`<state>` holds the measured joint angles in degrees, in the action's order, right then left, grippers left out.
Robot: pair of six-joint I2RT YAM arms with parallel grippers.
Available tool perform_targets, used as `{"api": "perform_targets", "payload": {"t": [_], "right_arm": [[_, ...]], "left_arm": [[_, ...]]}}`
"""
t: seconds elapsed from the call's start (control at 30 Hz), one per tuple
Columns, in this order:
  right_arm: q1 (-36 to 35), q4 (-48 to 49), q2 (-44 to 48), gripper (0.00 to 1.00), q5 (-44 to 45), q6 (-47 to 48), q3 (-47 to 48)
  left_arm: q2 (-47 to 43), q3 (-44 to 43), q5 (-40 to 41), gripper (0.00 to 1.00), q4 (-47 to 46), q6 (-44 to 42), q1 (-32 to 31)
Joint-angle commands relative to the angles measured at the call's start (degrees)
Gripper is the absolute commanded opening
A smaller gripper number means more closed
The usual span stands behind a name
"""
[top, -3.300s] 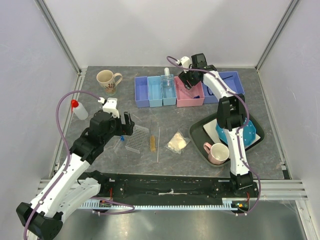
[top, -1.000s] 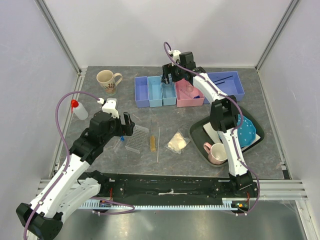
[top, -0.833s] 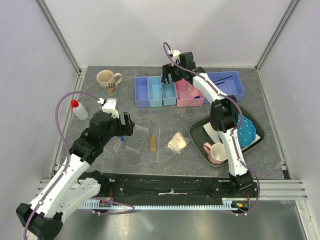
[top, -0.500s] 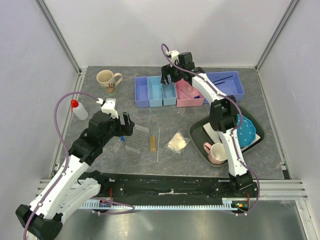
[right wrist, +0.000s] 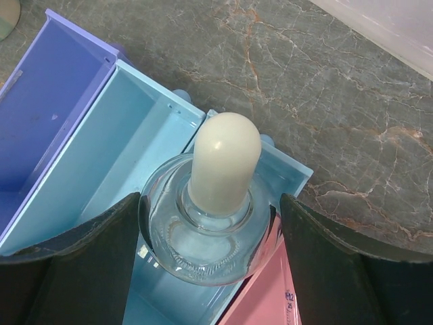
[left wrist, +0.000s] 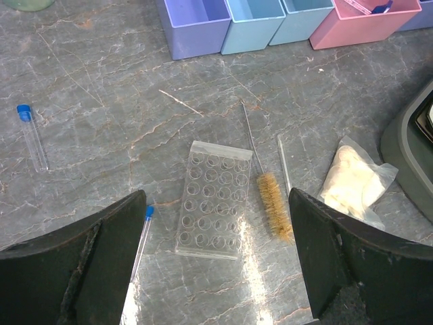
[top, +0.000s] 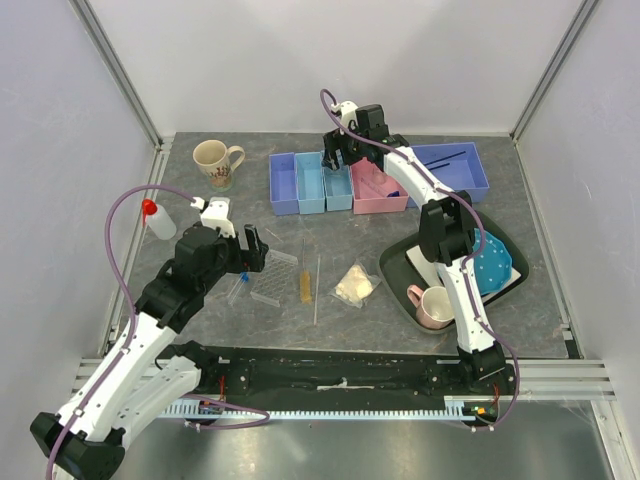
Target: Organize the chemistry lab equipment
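A white-capped clear bottle point(right wrist: 211, 217) stands in the light blue bin point(right wrist: 128, 162) next to the pink bin point(top: 378, 185). My right gripper point(right wrist: 210, 203) reaches down over it, shut on the bottle, a finger against each side. My left gripper point(left wrist: 216, 203) hangs open above the clear rack point(left wrist: 213, 200), touching nothing. Beside the rack lie an amber brush point(left wrist: 274, 196), a thin rod point(left wrist: 284, 162), a whitish bag point(left wrist: 355, 179) and two blue-capped tubes point(left wrist: 32, 135) point(left wrist: 141, 237). The red-capped squeeze bottle point(top: 155, 218) stands at the left edge.
A purple bin point(top: 284, 182) and a second light blue bin point(top: 310, 182) stand left of the bottle; a larger blue bin point(top: 455, 170) is at the back right. A beige mug point(top: 215, 160) sits back left. A dark tray point(top: 400, 268) holds a pink mug point(top: 435, 305) and blue plate point(top: 490, 262).
My right gripper has shifted slightly left over the bottle and its fingers have come in against the glass. The left arm has barely moved.
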<state>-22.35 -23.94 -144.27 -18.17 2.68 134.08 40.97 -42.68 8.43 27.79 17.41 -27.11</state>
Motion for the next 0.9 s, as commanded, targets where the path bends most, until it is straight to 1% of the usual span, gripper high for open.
{"api": "perform_targets", "payload": {"t": [0.0, 0.17, 0.6, 0.7, 0.87], "right_arm": [[-0.5, 4.0, 4.1, 0.59, -1.8, 0.6, -0.6], [-0.4, 6.5, 6.6, 0.55, -2.9, 0.3, -2.1], [0.5, 8.8, 12.1, 0.54, -5.2, 1.5, -5.1], [0.6, 8.8, 14.4, 0.54, -5.6, 3.9, -7.4], [1.2, 9.3, 19.7, 0.54, -5.8, 9.0, -14.5]], "left_arm": [[-1.1, -1.1, -0.3, 0.92, 0.2, 1.8, 0.1], [-1.8, -1.1, -0.2, 0.92, 0.4, 1.9, 0.1], [-2.4, -1.4, -0.2, 0.92, 1.1, 1.8, 0.1], [-2.6, -1.4, -0.3, 0.92, 1.0, 2.0, 0.1], [-2.9, -1.0, -0.3, 0.92, 1.0, 2.5, 0.1]]}}
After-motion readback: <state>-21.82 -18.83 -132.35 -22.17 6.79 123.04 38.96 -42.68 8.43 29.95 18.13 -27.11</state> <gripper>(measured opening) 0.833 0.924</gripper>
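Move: The right hand already has the white-capped bottle between its fingers, the bottle's middle some 3 cm below it, over the right-hand light-blue bin. The left-hand light-blue bin is about 6 cm to this hand's left and 3 cm back; the pink bin is about 10 cm to its right and 3 cm back, both some 8 cm lower. From the left hand the bottle lies roughly 32 cm ahead, 17 cm right and 12 cm lower. Keeping its grip around the glass just under the white cap, the right hand holds still briefly and then lifts the bottle, gathering speed, about 6.5 cm up and away from the light-blue bin. Near the end of the rise it also draws back some 2 cm towards its base, while the wrist tips the fingers up by roughly 5 to 10 degrees and turns slightly counter-clockwise. ##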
